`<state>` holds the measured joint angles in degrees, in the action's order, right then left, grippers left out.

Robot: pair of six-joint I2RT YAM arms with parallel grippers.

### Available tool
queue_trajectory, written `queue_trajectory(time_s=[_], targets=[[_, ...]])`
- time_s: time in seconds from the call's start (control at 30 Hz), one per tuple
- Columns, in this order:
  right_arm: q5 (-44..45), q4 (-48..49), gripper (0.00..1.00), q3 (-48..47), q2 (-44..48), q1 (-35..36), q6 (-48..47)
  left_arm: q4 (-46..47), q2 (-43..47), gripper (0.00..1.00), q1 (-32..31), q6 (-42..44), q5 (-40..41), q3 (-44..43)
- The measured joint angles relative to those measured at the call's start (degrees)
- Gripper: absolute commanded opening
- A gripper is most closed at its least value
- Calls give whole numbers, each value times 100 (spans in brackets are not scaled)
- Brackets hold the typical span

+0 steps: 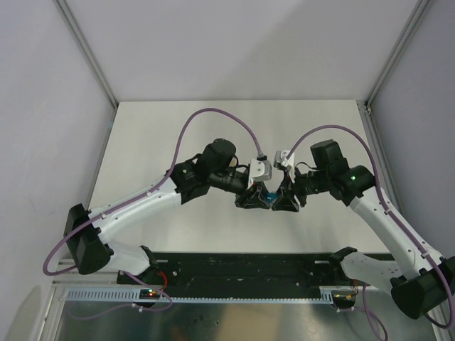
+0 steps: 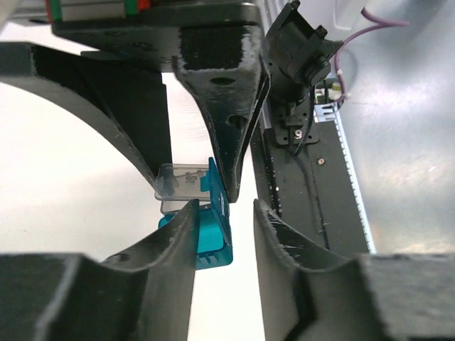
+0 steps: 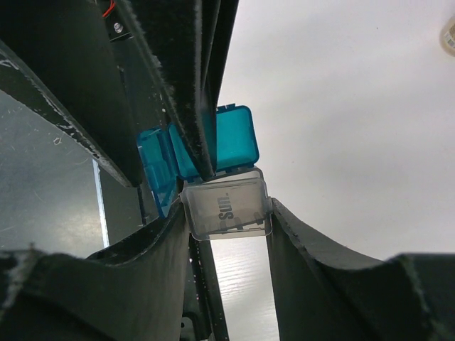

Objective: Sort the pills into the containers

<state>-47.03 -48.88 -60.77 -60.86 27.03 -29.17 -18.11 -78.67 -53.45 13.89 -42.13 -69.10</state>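
The teal-blue box (image 3: 238,138) hangs above the table centre between both grippers, small in the top view (image 1: 271,197). Its clear grey hinged flap (image 3: 227,206), marked "SUN", is swung open. My right gripper (image 3: 229,213) is shut on that flap, one fingertip on each side edge. My left gripper (image 2: 226,213) stands open with the box's edge and bare table showing in its gap. The box (image 2: 210,238) sits just beyond the tip of its left finger (image 2: 178,241). From above, the two grippers (image 1: 257,199) (image 1: 283,199) meet tip to tip. No pills and no amber vial show clearly.
A small pale round thing (image 3: 449,35) lies at the top right edge of the right wrist view, too cut off to identify. The black base rail (image 1: 242,266) runs along the near edge of the white table (image 1: 178,128), and grey walls enclose the sides.
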Motion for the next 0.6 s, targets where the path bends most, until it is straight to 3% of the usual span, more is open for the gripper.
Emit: queue_trajectory(time_s=[0.23, 0.6], targets=[[0, -4, 0, 0, 46, 0, 2, 0, -13, 65, 0, -35, 66, -2], [37, -7, 0, 0, 15, 0, 20, -2, -7, 69, -44, -35, 109, -17]])
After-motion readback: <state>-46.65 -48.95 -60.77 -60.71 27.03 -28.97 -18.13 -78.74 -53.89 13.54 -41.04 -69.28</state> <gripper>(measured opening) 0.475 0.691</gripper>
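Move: The teal pill container hangs almost at my left fingertips, about 2 cm to their right, 1 cm ahead and a touch lower. Its clear compartment, some 4 cm to my left hand's right and 1 cm ahead, already sits between my right fingers, with the teal part about 2 cm left of my right hand, level fore and aft, and 1 cm lower. The pill bottle stands roughly 22 cm ahead of my left hand, 10 cm left and 18 cm below. I spread my left fingers wider, from about a third open to roughly two thirds, so the jaws stand apart around the teal part; that hand otherwise stays put, easing forward by under 0.5 cm and coming back, with no wrist turn. My right hand keeps its grip on the clear compartment and holds the container still. ##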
